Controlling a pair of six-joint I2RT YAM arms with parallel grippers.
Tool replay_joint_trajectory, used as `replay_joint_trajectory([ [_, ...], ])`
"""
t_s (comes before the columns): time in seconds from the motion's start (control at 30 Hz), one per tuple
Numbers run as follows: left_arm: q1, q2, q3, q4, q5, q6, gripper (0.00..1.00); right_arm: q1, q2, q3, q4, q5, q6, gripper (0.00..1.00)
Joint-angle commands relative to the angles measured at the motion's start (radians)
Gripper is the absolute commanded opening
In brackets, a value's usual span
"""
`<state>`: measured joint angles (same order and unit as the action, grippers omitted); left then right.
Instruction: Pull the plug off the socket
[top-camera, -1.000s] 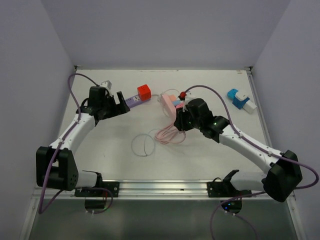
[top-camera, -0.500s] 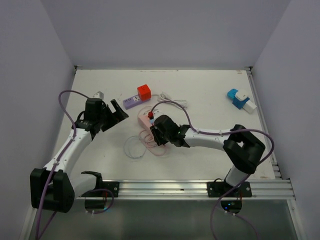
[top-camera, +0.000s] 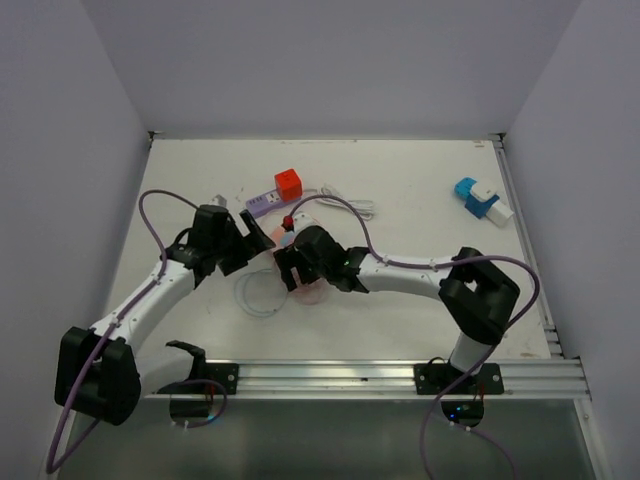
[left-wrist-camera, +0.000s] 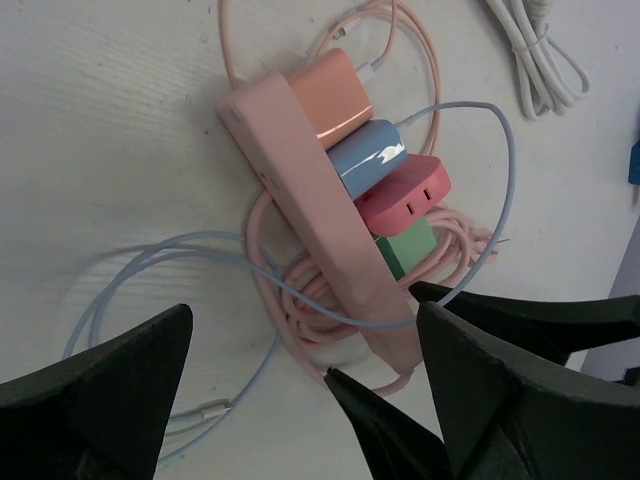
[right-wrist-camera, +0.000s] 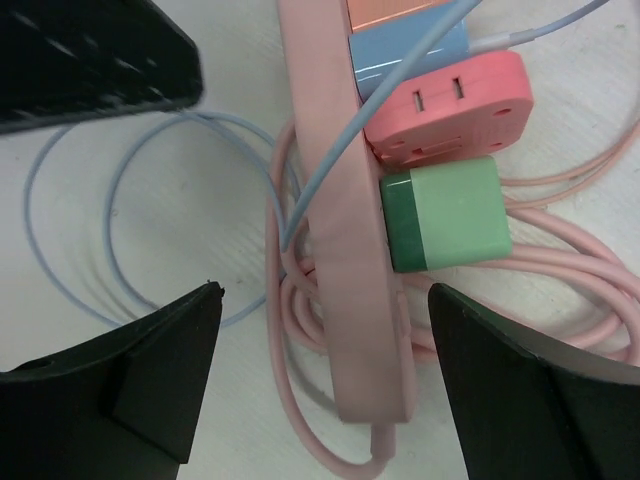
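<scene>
A pink power strip, the socket (left-wrist-camera: 300, 190), lies flat with a row of plugs in its side: orange (left-wrist-camera: 332, 92), blue (left-wrist-camera: 368, 160), red (left-wrist-camera: 405, 195) and green (left-wrist-camera: 405, 245). My right gripper (right-wrist-camera: 325, 290) is open and straddles the strip's cable end (right-wrist-camera: 350, 300). Neither finger touches the strip, and the green plug (right-wrist-camera: 445, 215) sits just ahead of the right finger. My left gripper (left-wrist-camera: 305, 310) is open too, hovering over the same end from the other side. From above, both grippers (top-camera: 255, 232) (top-camera: 288, 262) cover most of the strip.
Pink cable coils (right-wrist-camera: 300, 400) and a pale blue cable loop (top-camera: 250, 295) lie around the strip. A purple strip (top-camera: 262, 203) with a red cube (top-camera: 289, 184), a white cable (top-camera: 345, 205) and a blue-white adapter (top-camera: 480, 198) sit farther back.
My right gripper has gone from shut to open after dragging the pink strip leftward. The left arm has swung in to the right, over the strip.
</scene>
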<state>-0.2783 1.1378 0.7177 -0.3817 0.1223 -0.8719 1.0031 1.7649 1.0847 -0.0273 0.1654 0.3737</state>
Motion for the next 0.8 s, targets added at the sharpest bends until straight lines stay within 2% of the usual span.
replay_joint_trajectory([
  [0.0, -0.027, 0.017, 0.009, 0.03, -0.029, -0.07, 0.97, 0.002, -0.133, 0.02, -0.02, 0.029, 0.027, 0.88],
  [0.27, -0.108, 0.028, 0.031, 0.053, -0.088, -0.216, 0.93, -0.021, -0.379, -0.086, -0.178, 0.282, 0.051, 0.93],
  [0.37, -0.224, 0.051, 0.071, 0.023, -0.163, -0.288, 0.89, -0.04, -0.439, -0.14, -0.226, 0.347, 0.082, 0.93],
  [0.47, -0.317, 0.068, 0.12, -0.022, -0.252, -0.37, 0.85, -0.061, -0.511, -0.198, -0.243, 0.365, 0.114, 0.93],
  [0.57, -0.456, 0.126, 0.167, -0.08, -0.328, -0.453, 0.8, -0.09, -0.576, -0.253, -0.244, 0.378, 0.137, 0.91],
  [0.67, -0.519, 0.196, 0.201, -0.112, -0.372, -0.499, 0.76, -0.133, -0.628, -0.296, -0.244, 0.356, 0.148, 0.91],
  [0.77, -0.538, 0.266, 0.233, -0.14, -0.368, -0.541, 0.75, -0.176, -0.67, -0.331, -0.241, 0.316, 0.152, 0.91],
])
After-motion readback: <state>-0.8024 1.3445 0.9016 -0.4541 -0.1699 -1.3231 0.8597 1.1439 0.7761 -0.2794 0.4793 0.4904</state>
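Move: The pink socket strip lies about 3 cm ahead of the left hand, 6 cm to its right and 7 cm lower; from the right hand, just off it, the strip's middle is roughly 4 cm ahead, 1 cm left and 3 cm below. From the right hand, the green plug is some 2 cm ahead and 4 cm right, the pink cord plug 6 cm ahead and 14 cm right, and the purple socket 20 cm ahead and 4 cm left. The pink strip, already released, is left by the right hand, which rises some 11 cm clear of it, then travels right about 18 cm in all, sinking slightly and turning clockwise some 25 degrees, fingers still wide. The left hand meanwhile sweeps right about 13 cm and a little back, across the strip to its near end by the green plug, its fingers closing to about three quarters open, not gripping anything. ##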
